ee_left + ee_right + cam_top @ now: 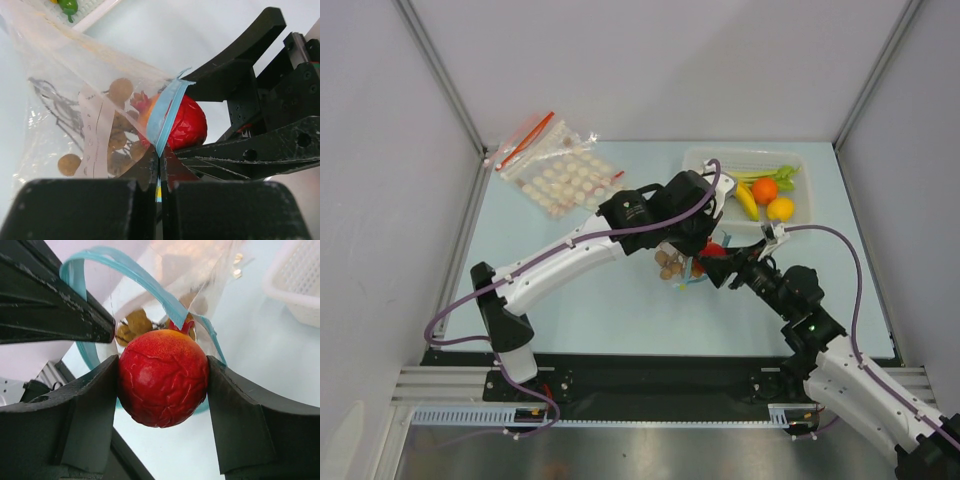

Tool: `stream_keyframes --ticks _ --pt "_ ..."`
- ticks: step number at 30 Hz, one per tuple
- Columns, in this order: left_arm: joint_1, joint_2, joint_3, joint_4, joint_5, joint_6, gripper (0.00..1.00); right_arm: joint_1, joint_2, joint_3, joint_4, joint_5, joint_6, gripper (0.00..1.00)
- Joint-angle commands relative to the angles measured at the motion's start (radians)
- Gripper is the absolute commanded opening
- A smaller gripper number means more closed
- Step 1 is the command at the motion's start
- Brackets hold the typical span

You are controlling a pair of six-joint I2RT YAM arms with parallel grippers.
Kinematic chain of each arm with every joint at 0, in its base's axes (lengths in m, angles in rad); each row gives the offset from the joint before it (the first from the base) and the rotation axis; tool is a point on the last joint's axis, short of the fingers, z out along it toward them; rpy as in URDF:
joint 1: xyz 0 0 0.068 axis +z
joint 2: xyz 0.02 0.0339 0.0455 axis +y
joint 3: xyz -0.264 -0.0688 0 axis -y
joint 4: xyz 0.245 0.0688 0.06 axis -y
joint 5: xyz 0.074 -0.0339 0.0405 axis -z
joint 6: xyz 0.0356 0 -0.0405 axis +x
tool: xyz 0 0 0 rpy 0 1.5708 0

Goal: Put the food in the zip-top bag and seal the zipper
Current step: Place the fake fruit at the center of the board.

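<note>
My left gripper (161,162) is shut on the light blue zipper strip (166,116) of the small clear zip-top bag (75,100) and holds it up above the table. The tan-brown round fruits (120,91) on thin stems lie inside the bag; they also show in the top view (669,264). My right gripper (163,382) is shut on the red round fruit (162,382) and holds it at the bag's open mouth, ringed by the blue strip (131,272). In the top view both grippers meet mid-table, the red fruit (714,249) between them.
A clear tray (800,195) at the back right holds a banana (747,200), an orange (765,190), a lemon (781,209) and greens. A clear bag with a red strip and white discs (560,175) lies at the back left. Walls close the sides.
</note>
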Motion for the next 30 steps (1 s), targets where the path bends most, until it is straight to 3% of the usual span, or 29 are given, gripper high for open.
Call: stream_keyframes --ticks 1,17,30 --pt "0.001 -0.046 0.001 0.016 0.039 0.022 0.0 0.021 -0.031 0.006 0.057 0.121 -0.016 0.05" --pt "-0.059 -0.053 -0.039 -0.004 0.083 0.045 0.0 0.065 -0.144 -0.136 0.252 0.378 0.018 0.06" --pt "-0.12 -0.079 -0.062 0.012 0.125 0.075 0.0 0.143 -0.098 -0.146 0.302 0.477 -0.047 0.08"
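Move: Between the right fingers sits the red fruit, the bag's mouth with its blue zipper rim about 3 cm ahead and 3 cm left, level with the hand. The potato-like fruit inside the bag lie some 7 cm left, 2 cm ahead and 6 cm below; the white basket is roughly 25 cm ahead, 12 cm right and 16 cm lower. From the left hand, pinching the rim, the red fruit lies about 3 cm forward, 3 cm right, 4 cm below. Keeping its pinch on the zipper rim, the left hand first sinks about a centimetre, then draws the rim back some 6 cm and slightly right, past the red fruit, turning clockwise. The right hand keeps its grip on the fruit and shifts about 4 cm to the right, rising slightly, while swinging clockwise some 15 degrees. ##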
